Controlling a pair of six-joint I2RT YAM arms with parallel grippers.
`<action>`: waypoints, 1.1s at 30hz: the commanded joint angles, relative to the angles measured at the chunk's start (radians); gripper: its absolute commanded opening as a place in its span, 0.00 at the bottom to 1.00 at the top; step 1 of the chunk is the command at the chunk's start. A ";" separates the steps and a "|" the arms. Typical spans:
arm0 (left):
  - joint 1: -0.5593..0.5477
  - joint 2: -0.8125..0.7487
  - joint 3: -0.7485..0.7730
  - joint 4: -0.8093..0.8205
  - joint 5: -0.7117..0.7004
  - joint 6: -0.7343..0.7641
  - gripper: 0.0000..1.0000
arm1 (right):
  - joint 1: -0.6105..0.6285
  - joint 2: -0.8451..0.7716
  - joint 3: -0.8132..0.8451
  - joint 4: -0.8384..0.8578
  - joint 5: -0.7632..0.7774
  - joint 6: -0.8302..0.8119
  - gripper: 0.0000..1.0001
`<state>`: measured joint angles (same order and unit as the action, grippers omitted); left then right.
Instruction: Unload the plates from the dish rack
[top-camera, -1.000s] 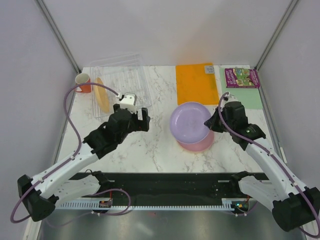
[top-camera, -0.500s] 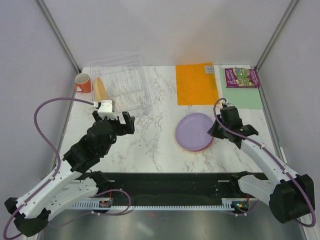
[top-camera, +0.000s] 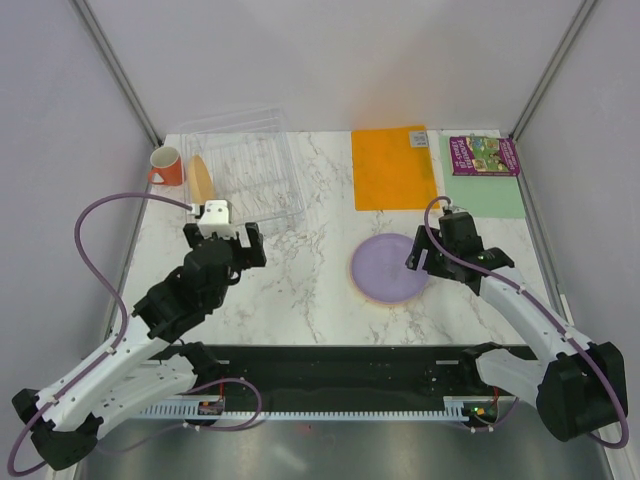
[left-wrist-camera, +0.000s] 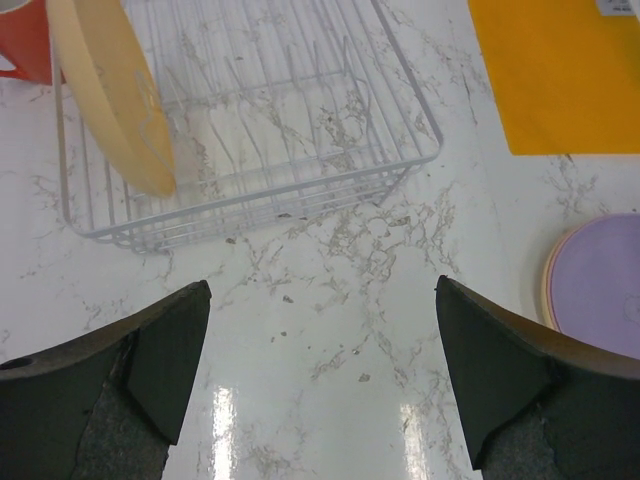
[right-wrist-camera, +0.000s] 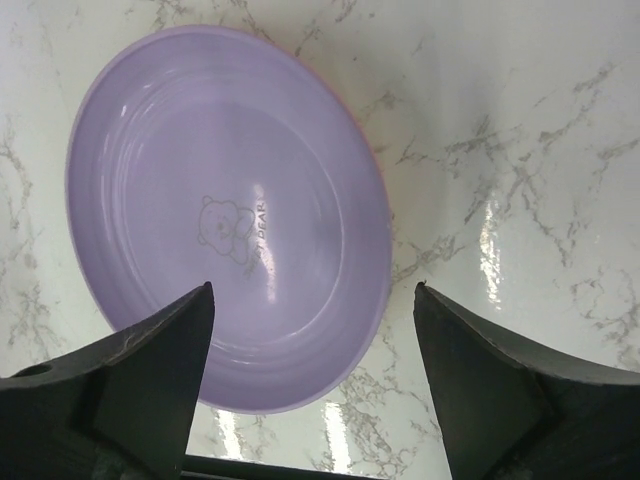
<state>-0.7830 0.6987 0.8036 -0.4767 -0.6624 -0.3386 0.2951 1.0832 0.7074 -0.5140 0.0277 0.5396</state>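
The clear dish rack (top-camera: 250, 165) (left-wrist-camera: 300, 110) stands at the back left with one yellow-orange plate (top-camera: 203, 178) (left-wrist-camera: 110, 90) upright in its left slots. My left gripper (top-camera: 224, 232) (left-wrist-camera: 322, 300) hovers open just in front of the rack, nothing between its fingers. The purple plate (top-camera: 388, 267) (right-wrist-camera: 225, 210) (left-wrist-camera: 600, 285) lies flat on the marble at centre right, on top of another plate whose pinkish rim (right-wrist-camera: 377, 150) barely shows. At the plate's right edge my right gripper (top-camera: 420, 257) (right-wrist-camera: 313, 290) stands open, its fingers apart from the rim.
An orange mug (top-camera: 167, 165) (left-wrist-camera: 25, 40) stands left of the rack. An orange mat (top-camera: 393, 165) (left-wrist-camera: 560, 70) lies at the back centre, with a purple book (top-camera: 484, 155) and a pale green sheet (top-camera: 505, 195) to its right. White walls enclose the table.
My right gripper lowered the purple plate onto the other plate and opened, letting it go. My left arm drew left, away from the rack's front right, and stays open.
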 joint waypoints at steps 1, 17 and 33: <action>-0.004 0.021 0.026 0.016 -0.196 0.049 1.00 | -0.002 -0.014 0.066 -0.058 0.115 -0.049 0.88; 0.422 0.521 0.178 0.392 -0.404 0.408 1.00 | -0.002 -0.019 0.112 -0.024 0.060 -0.101 0.90; 0.508 0.946 0.348 0.661 -0.414 0.524 0.93 | -0.002 0.050 0.089 0.048 0.011 -0.110 0.89</action>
<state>-0.2955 1.6176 1.0893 0.0898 -1.0462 0.1429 0.2951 1.1275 0.7990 -0.5110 0.0559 0.4423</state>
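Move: Ahead and to the left of the left hand, in the rack, stands the last yellow plate: about 20 cm forward, 14 cm left, 13 cm below. The mug sits some 9 cm to the left of the plate and 4 cm farther out. From the right hand the yellow plate is roughly 17 cm forward, 51 cm left and 2 cm higher; the purple plate lies 7 cm left, 2 cm back, 7 cm below. Swinging forward about 18 cm and left some 14 cm, the open left hand goes to the yellow plate in the rack, rising slightly, then sinking 5 cm below its start. It turns about 40 degrees counter-clockwise and rolls left side up, bringing the fingers to the rim. Still open, the right hand lifts about 4 cm off the purple plate, then sinks halfway back. ##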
